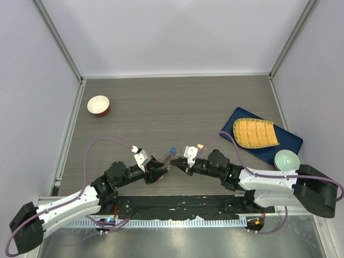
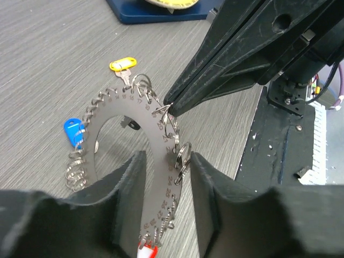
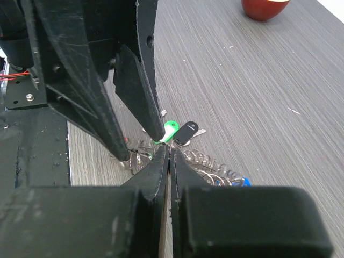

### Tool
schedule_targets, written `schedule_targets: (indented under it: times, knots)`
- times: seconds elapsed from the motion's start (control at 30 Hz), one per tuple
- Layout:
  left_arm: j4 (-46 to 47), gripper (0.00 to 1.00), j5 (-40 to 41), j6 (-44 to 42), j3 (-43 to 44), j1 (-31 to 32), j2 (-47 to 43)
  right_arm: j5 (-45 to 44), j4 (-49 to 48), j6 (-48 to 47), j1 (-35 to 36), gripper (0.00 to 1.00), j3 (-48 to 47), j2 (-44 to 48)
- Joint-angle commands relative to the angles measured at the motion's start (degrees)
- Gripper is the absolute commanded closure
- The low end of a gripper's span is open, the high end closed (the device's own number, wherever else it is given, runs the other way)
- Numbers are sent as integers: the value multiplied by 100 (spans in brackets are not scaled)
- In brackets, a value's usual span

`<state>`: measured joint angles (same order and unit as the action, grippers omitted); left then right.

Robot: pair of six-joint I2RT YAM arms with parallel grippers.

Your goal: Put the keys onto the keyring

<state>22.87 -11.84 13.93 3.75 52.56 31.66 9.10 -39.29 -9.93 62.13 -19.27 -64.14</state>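
The keyring (image 2: 110, 115), a flat grey toothed disc hung with small split rings, stands tilted between the two grippers at the table's near middle (image 1: 167, 161). Keys hang from it by a blue tag (image 2: 72, 131), a red tag (image 2: 146, 250), a green tag (image 3: 170, 130) and a black tag (image 3: 187, 133); a yellow-tagged key lies apart on the table. My left gripper (image 2: 167, 161) is open and straddles the disc's rim, with a gap on the right side. My right gripper (image 3: 169, 150) is shut, its tips pinching a split ring (image 2: 163, 110) on the rim.
A red-and-white bowl (image 1: 98, 105) sits at the far left. At the right, a dark blue tray (image 1: 290, 141) carries a yellow ribbed dish (image 1: 256, 133), with a pale green bowl (image 1: 286, 160) beside it. The black base plate (image 1: 177, 207) runs along the near edge.
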Motion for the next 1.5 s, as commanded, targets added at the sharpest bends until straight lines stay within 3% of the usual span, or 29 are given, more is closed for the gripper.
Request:
schedule_targets:
  times: [0.0,0.13,0.57,0.73,1.0,1.07,1.23,1.37,1.47]
  knots:
    - [832,64,-91,-207,240,9,419,48,-747,-61,-34,99,72,244]
    - [1351,67,-91,-216,258,9,771,135,-826,-35,-43,99,134,227]
    - [1817,63,-575,-75,495,9,1694,-5,-773,61,-113,99,151,226]
    - [1720,54,-390,-163,425,9,1572,127,-606,176,-122,99,81,200]
    - [1993,54,-477,-944,65,9,1176,539,-729,255,-157,99,55,77]
    - [2010,59,-513,-1191,-41,9,1062,645,-738,246,-175,99,55,86]
    - [1905,61,-960,-2007,-199,9,781,882,-642,159,-201,99,72,182]
    - [1598,73,-1206,-2123,-85,-17,657,988,-536,114,-245,99,55,235]
    - [1571,75,-1330,-1992,-15,-61,824,1076,-510,106,-280,99,37,261]
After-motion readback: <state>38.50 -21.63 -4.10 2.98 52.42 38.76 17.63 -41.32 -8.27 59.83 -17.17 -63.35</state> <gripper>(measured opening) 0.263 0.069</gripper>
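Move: The coil of wire loops on the keyring's rim is already pinched in the shut right fingers. It lies about 3 cm to the right of the half-open left fingers, some 2 cm above them and 1 cm ahead. From the left hand, the blue-tagged key on the keyring is roughly 6 cm ahead, 3 cm to the right and a little lower. The yellow-tagged key lies on the table some 10 cm ahead, 15 cm to the right and 8 cm below. Right fingers keep their pinch on the wire loops, easing back 1.5 cm late on, while the left fingers narrow around the coil beside them. The left hand goes right about 2.5 cm, then rises roughly 2 cm, easing a little back to the left and towards its base as it rolls some 20 degrees, forward side up; its fingers narrow, reopen partly, and narrow further. ##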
